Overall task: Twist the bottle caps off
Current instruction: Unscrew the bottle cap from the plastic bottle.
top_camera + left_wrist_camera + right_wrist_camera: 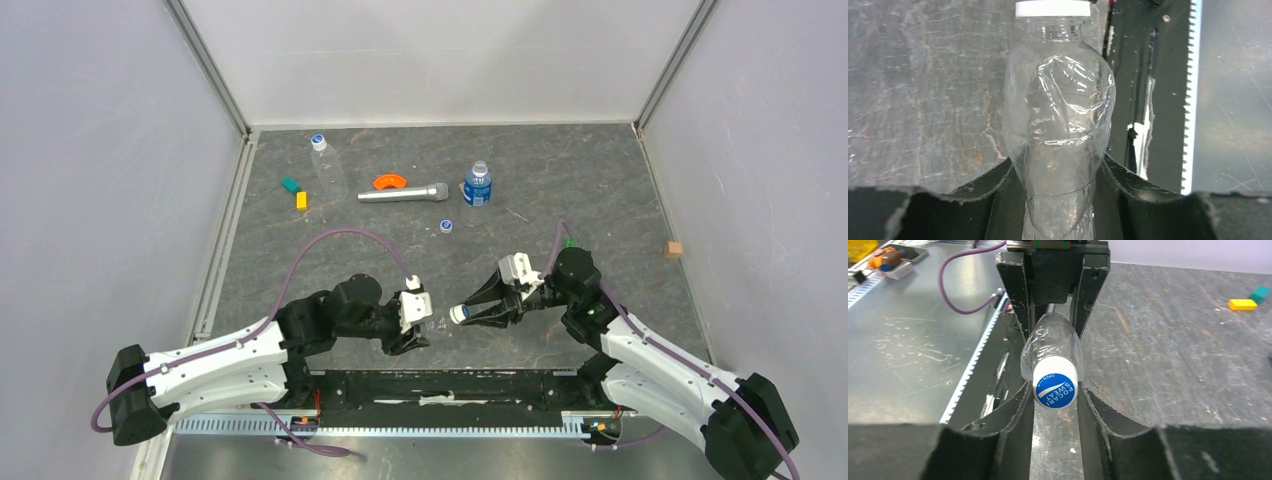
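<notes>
A clear unlabelled bottle is held level above the table near the front edge, and my left gripper is shut on its crumpled body. Its bottle cap, white-rimmed with a blue top, points at the right wrist camera. My right gripper is opening around that cap, one fingertip on each side. From above, the cap sits between the right gripper and the left gripper. A second clear bottle with its cap stands at the back left. A short blue-labelled bottle stands at the back centre. A loose cap lies in front of it.
A silver cylinder and an orange curved piece lie at the back centre. A green block and a yellow block sit at the back left. A brown cube is by the right wall. The black base rail runs along the front edge.
</notes>
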`<action>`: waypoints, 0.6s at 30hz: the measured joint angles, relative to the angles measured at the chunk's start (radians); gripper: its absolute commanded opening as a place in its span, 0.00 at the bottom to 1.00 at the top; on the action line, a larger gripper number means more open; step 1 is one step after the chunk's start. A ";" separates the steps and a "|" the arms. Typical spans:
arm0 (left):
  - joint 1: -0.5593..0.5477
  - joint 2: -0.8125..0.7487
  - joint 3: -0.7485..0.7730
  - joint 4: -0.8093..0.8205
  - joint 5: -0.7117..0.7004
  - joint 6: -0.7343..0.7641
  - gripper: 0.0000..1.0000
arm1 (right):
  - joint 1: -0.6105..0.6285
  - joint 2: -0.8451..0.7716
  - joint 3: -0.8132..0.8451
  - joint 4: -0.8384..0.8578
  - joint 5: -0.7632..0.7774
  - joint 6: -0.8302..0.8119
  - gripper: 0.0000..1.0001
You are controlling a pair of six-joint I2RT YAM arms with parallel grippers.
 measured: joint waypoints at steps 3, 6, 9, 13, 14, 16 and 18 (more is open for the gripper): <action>-0.002 -0.001 0.000 0.015 -0.053 0.000 0.12 | 0.001 -0.027 -0.003 -0.014 0.074 0.019 0.56; -0.006 -0.004 0.000 0.039 -0.127 0.001 0.12 | 0.000 -0.064 -0.036 -0.001 0.183 0.082 0.61; -0.009 -0.008 0.000 0.047 -0.199 0.001 0.12 | -0.001 -0.098 -0.103 0.052 0.267 0.196 0.66; -0.009 -0.008 0.000 0.056 -0.274 0.001 0.11 | -0.001 -0.126 -0.189 0.175 0.339 0.393 0.67; -0.009 -0.008 0.000 0.058 -0.295 0.001 0.11 | -0.001 -0.127 -0.199 0.201 0.354 0.436 0.67; -0.009 -0.006 0.000 0.060 -0.334 0.002 0.11 | -0.001 -0.127 -0.201 0.240 0.388 0.521 0.67; -0.009 0.000 0.000 0.062 -0.362 0.002 0.10 | -0.001 -0.126 -0.199 0.263 0.417 0.583 0.67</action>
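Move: The bottle cap, still on the clear plastic bottle gripped by the left hand, sits between the right fingers, right at the hand point. From the left hand it is about 9 cm to the right, 3 cm ahead and roughly level. On the table, some 18 cm below the right hand, lies a loose cap about 27 cm ahead and 3 cm left; the blue-labelled bottle stands roughly 35 cm ahead and 4 cm right. Right fingers open off the cap, hand turning and edging forward; left carries the bottle about 6 cm forward. ##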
